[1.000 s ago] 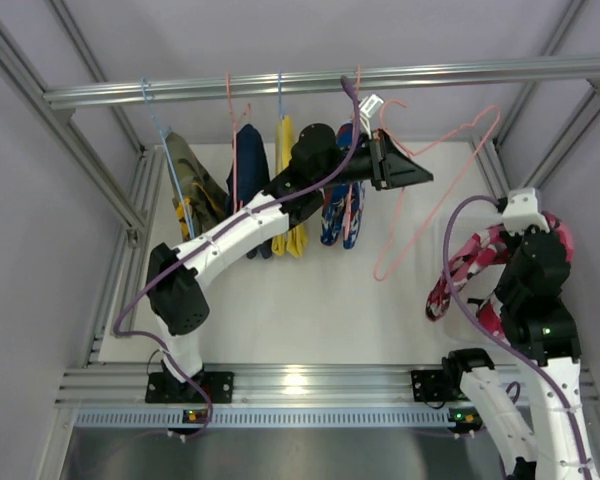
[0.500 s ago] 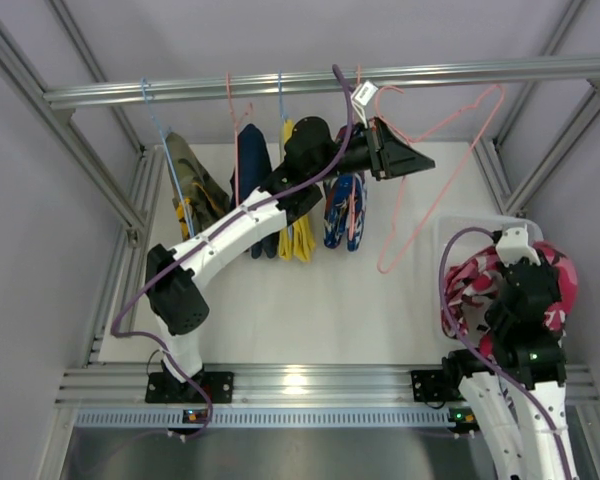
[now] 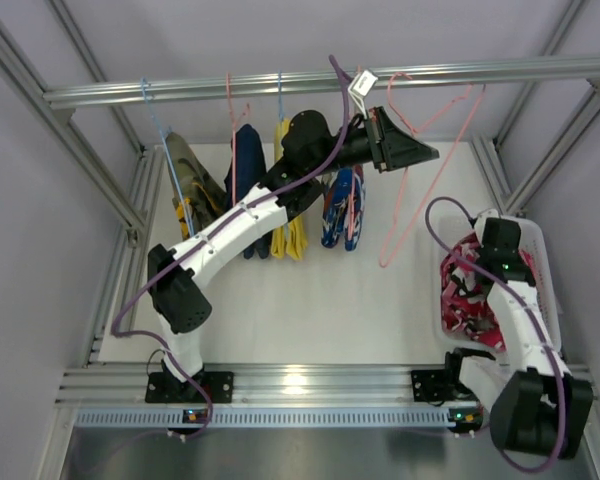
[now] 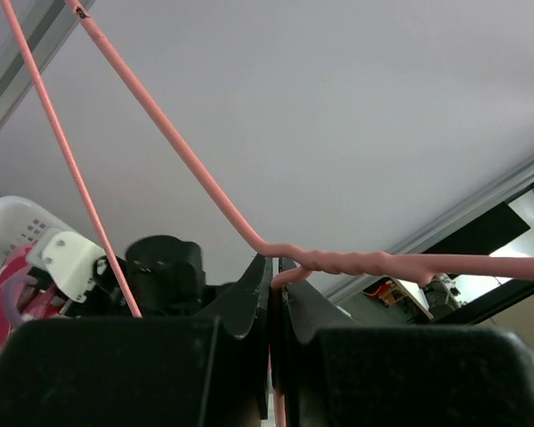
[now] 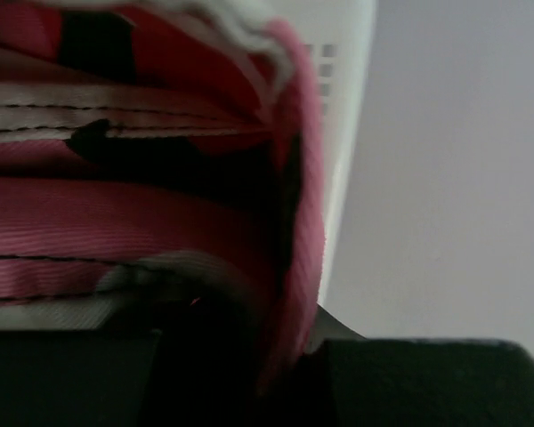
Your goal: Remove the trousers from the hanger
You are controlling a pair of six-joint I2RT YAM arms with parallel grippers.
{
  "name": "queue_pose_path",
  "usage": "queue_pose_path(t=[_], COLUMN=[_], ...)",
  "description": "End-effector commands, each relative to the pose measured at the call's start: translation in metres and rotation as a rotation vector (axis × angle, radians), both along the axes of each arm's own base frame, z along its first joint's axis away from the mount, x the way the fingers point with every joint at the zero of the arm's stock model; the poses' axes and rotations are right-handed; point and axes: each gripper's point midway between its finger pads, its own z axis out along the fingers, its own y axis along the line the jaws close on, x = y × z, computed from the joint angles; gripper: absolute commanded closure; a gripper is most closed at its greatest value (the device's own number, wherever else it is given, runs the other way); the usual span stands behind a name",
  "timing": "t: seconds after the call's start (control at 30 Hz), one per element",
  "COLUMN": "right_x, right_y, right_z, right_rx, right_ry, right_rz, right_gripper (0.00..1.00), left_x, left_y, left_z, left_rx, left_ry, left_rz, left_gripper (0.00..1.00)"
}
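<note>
My left gripper is shut on the wire of an empty pink hanger and holds it just under the rail. In the left wrist view the jaws pinch the pink hanger below its twisted neck. The red-pink trousers lie in a white basket at the right. My right gripper reaches down into it. In the right wrist view the red-pink trousers fill the left half of the frame and a fold runs down between the jaws. The blue trousers hang on another pink hanger on the rail.
A metal rail crosses the back, with olive, dark navy and yellow garments hanging on it left of the blue pair. Frame posts stand at both sides. The basket wall is close to my right gripper.
My right arm has swung down and carried the red-pink trousers into the white basket. My left gripper has lifted the empty pink hanger a little higher, toward the rail.
</note>
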Motion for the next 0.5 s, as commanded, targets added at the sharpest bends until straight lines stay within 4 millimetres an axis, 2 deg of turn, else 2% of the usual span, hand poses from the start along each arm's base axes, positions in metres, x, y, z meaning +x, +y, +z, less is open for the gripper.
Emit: queue_pose_path(t=[0.0,0.07,0.1,0.17,0.2,0.23,0.27,0.3,0.37,0.4,0.43,0.47], right_x=[0.036,0.044,0.043,0.046,0.045,0.042,0.043,0.043,0.038,0.038,0.026,0.022], right_y=[-0.004,0.003,0.007,0.021,0.026,0.031,0.040,0.044,0.056,0.059,0.063,0.069], right_z=[0.003,-0.006,-0.009,-0.007,-0.006,0.002,0.006,0.026,0.047,0.067,0.091,0.106], right_rx=[0.112,0.170,0.191,0.243,0.257,0.270,0.304,0.307,0.353,0.355,0.361,0.375], right_ry=[-0.089,-0.080,-0.074,-0.095,-0.106,-0.127,-0.147,-0.210,-0.282,-0.341,-0.431,-0.487], right_rz=[0.022,0.066,0.085,0.162,0.182,0.204,0.237,0.256,0.286,0.299,0.290,0.310], right_gripper=[0.98,0.86,0.67,0.47,0.28,0.22,0.18,0.13,0.11,0.11,0.11,0.11], left_x=[-0.010,-0.012,-0.012,-0.012,-0.012,-0.011,-0.012,-0.011,-0.012,-0.012,-0.014,-0.014], left_y=[0.011,0.013,0.012,0.012,0.013,0.013,0.013,0.013,0.012,0.011,0.011,0.011], left_z=[0.046,0.050,0.050,0.049,0.049,0.049,0.049,0.048,0.047,0.046,0.046,0.045], left_rx=[-0.130,-0.137,-0.137,-0.134,-0.134,-0.133,-0.131,-0.130,-0.128,-0.127,-0.128,-0.126], left_ry=[-0.116,-0.123,-0.122,-0.121,-0.121,-0.119,-0.122,-0.121,-0.116,-0.114,-0.109,-0.107], left_rz=[0.003,-0.001,-0.002,-0.001,-0.001,0.002,0.004,0.004,-0.001,-0.005,-0.013,-0.016], left_gripper=[1.00,1.00,1.00,1.00,1.00,1.00,1.00,1.00,1.00,1.00,1.00,1.00])
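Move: My right hand grips the pink camouflage trousers at the basket; the middle of their heap is about 7 cm to its left, 3 cm back and 6 cm below. The basket's middle lies some 4 cm left of that hand, 2 cm back and 8 cm down, while the empty pink hanger hangs roughly 30 cm left, 7 cm farther out and 25 cm higher. From my left hand the heap is about 24 cm right, 6 cm back and 40 cm below. I let go of the trousers with my right hand: it sinks about 3 cm more while easing forward, and its fingers spread nearly fully. Then it lifts some 7 cm off the heap, drifting left over the basket and tilting up and rolling by roughly 25 degrees. My left hand stays put, still pinching the hanger by its neck. ##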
